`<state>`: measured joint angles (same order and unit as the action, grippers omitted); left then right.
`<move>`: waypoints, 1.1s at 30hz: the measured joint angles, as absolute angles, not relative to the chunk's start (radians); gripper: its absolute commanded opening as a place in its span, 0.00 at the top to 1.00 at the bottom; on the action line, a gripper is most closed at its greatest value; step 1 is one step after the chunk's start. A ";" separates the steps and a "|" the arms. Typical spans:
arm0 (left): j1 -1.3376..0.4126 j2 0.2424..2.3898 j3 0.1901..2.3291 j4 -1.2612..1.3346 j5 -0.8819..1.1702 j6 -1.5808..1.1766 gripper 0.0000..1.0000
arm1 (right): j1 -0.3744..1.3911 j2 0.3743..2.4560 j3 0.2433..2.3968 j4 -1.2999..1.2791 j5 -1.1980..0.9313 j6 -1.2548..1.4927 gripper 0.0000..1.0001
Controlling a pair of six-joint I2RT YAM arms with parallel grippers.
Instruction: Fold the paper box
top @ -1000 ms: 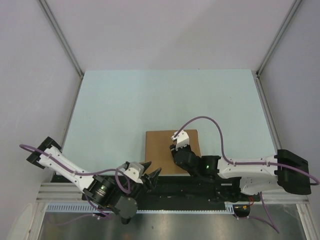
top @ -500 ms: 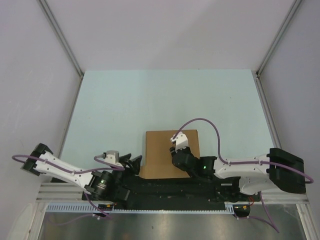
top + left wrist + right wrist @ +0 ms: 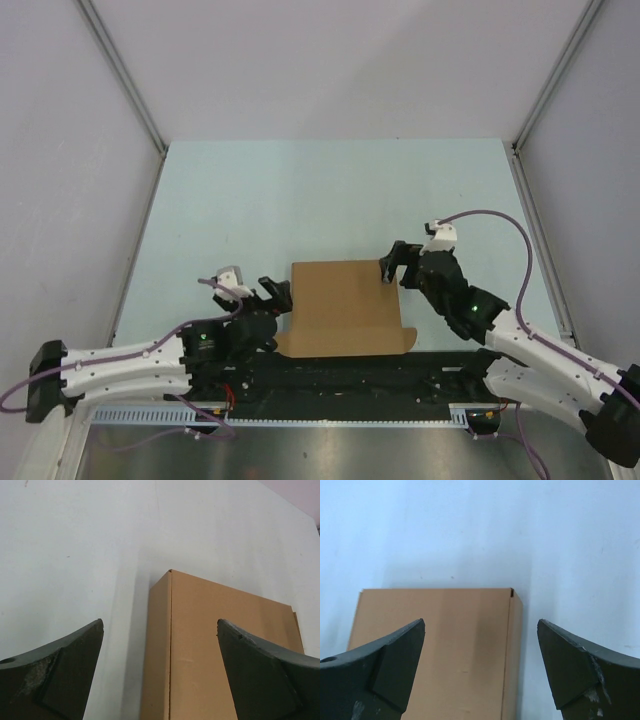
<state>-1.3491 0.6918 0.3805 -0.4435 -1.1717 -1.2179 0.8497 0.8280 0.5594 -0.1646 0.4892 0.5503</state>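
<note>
The paper box (image 3: 345, 305) is plain brown cardboard, lying closed and flat on the pale table near the front edge, with small rounded tabs sticking out at its two near corners. My left gripper (image 3: 272, 297) is open just off the box's left side; in the left wrist view the box (image 3: 220, 650) and its left wall lie between and beyond the spread fingers (image 3: 75, 655). My right gripper (image 3: 396, 262) is open at the box's far right corner; in the right wrist view the box (image 3: 445, 645) lies below and between its fingers (image 3: 570, 660). Neither gripper holds anything.
A black rail (image 3: 350, 380) with the arm bases runs along the near table edge, right in front of the box. Metal frame posts (image 3: 125, 75) and grey walls enclose the table (image 3: 330, 200) on the left, right and back.
The right gripper has come off the box top and moved to its far right corner. The left arm has swung round to the box's left side. Both grippers have opened wider.
</note>
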 measured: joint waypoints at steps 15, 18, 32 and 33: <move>-1.011 0.675 0.178 0.113 -0.531 -0.852 0.13 | 0.578 0.939 0.295 0.041 -0.036 0.633 0.11; -0.996 0.743 0.151 0.169 -0.455 -0.847 0.25 | 0.569 0.939 0.265 0.100 -0.075 0.645 0.20; -0.976 0.907 0.062 0.422 -0.399 -0.864 0.49 | 0.554 0.960 0.168 0.296 -0.086 0.682 0.51; -0.967 0.934 0.064 0.448 -0.400 -0.863 0.49 | 0.554 0.971 0.168 0.310 -0.080 0.682 0.51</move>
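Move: The closed paper box has its middle about 15 cm to the right of my left hand, 2 cm ahead and 10 cm lower. From my right hand it is about 9 cm left, 4 cm back and 13 cm down. The front left tab sits some 7 cm back, 2 cm right and 10 cm below my left hand; the front right tab is roughly 12 cm back, 4 cm right and 14 cm below my right. I bring both open grippers down astride the box's two side edges: my left hand swings about 6 cm right, turning some 25 degrees clockwise, then sinks 8 cm, while my right sinks 12 cm and eases back slightly, fingers tipping down. Both close to about half, pinching each edge with one finger on the lid and one on the side wall, then start nudging forward. ##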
